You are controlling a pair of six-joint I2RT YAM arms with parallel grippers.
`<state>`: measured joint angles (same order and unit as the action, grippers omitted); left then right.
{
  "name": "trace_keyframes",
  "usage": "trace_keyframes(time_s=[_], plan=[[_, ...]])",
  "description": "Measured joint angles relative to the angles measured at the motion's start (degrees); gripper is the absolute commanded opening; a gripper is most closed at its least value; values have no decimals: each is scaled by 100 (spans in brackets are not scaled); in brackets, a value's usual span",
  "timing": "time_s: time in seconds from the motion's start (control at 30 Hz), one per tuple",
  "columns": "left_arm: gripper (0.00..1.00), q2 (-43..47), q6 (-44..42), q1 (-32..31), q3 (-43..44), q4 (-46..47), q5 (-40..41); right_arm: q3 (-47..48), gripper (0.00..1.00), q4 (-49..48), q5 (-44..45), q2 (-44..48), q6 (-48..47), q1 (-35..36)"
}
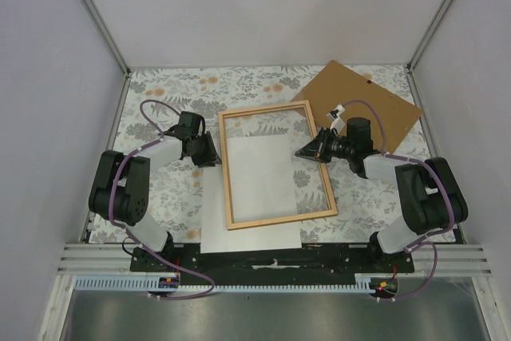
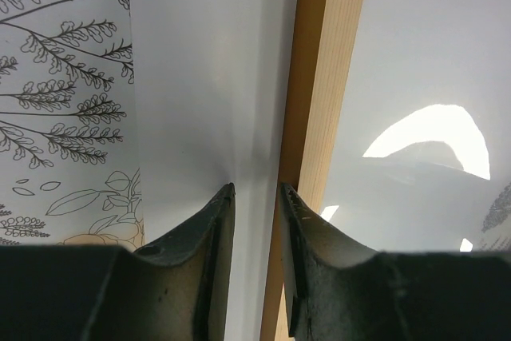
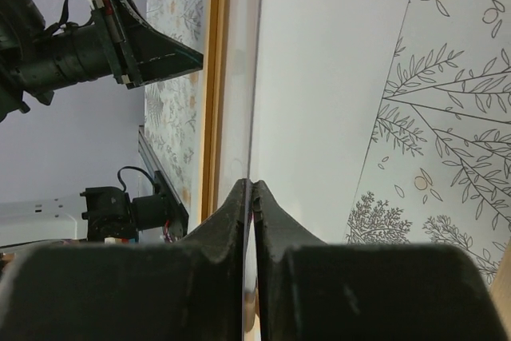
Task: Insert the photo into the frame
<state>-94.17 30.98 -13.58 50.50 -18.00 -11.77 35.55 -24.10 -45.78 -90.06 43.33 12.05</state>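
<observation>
The frame (image 1: 263, 109), thin light wood, lies slightly askew in the middle of the table. The photo (image 1: 259, 173) lies white side up under it, sticking out past the left and near rails. My left gripper (image 1: 214, 153) is at the frame's left rail. In the left wrist view it (image 2: 255, 188) is nearly shut, with one fingertip over the photo (image 2: 207, 77) and the other over the rail (image 2: 327, 77). My right gripper (image 1: 303, 152) reaches in at the right rail. Its jaws (image 3: 251, 183) are nearly together, holding nothing, with the far rail (image 3: 210, 77) beyond.
A brown backing board (image 1: 367, 105) lies at the back right, behind my right arm. A floral cloth (image 1: 168, 85) covers the table. Grey walls and metal posts close in the sides and back. The photo's near end (image 1: 249, 237) reaches almost to the front rail.
</observation>
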Motion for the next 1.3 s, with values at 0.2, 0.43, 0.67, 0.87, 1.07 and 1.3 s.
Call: trace_keyframes(time_s=[0.2,0.43,0.67,0.87,1.07,1.3], plan=[[35,0,-2,0,0,0,-11,70,22,420,205,0,-267,50],[34,-20,-2,-2,0,2,-46,179,26,852,389,42,-540,74],[34,-31,-2,-4,0,2,-70,302,32,1311,623,160,-822,105],[34,-31,-2,-22,0,2,-92,365,38,1670,804,293,-1043,136],[34,-31,-2,-39,0,2,-107,404,39,1917,933,369,-1185,136],[34,-31,-2,-39,0,2,-140,422,40,2210,1143,490,-1327,136]])
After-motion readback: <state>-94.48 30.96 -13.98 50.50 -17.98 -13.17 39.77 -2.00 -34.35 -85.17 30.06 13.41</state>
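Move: The clear sheet bows up to the right fingers, which still hold its right-hand edge but are starting to part. Beneath it the frame's middle lies about 7 cm left of the right hand, 2 cm ahead and 8 cm below; the frame's right rail runs some 6 cm to that hand's right. The white sheet is centred 14 cm left and 7 cm back. From the left hand, the frame's middle is about 16 cm right and 2 cm ahead. The clear sheet's bowed edge is let down towards the frame's opening as the right fingers spread from nearly shut to over a third open. That hand sinks and slides right towards the right rail, a bit over 2 cm each way, tipping its fingertips some 15 degrees farther down. The left finger stays against the outside of the left rail, going about half a centimetre right with the frame. ##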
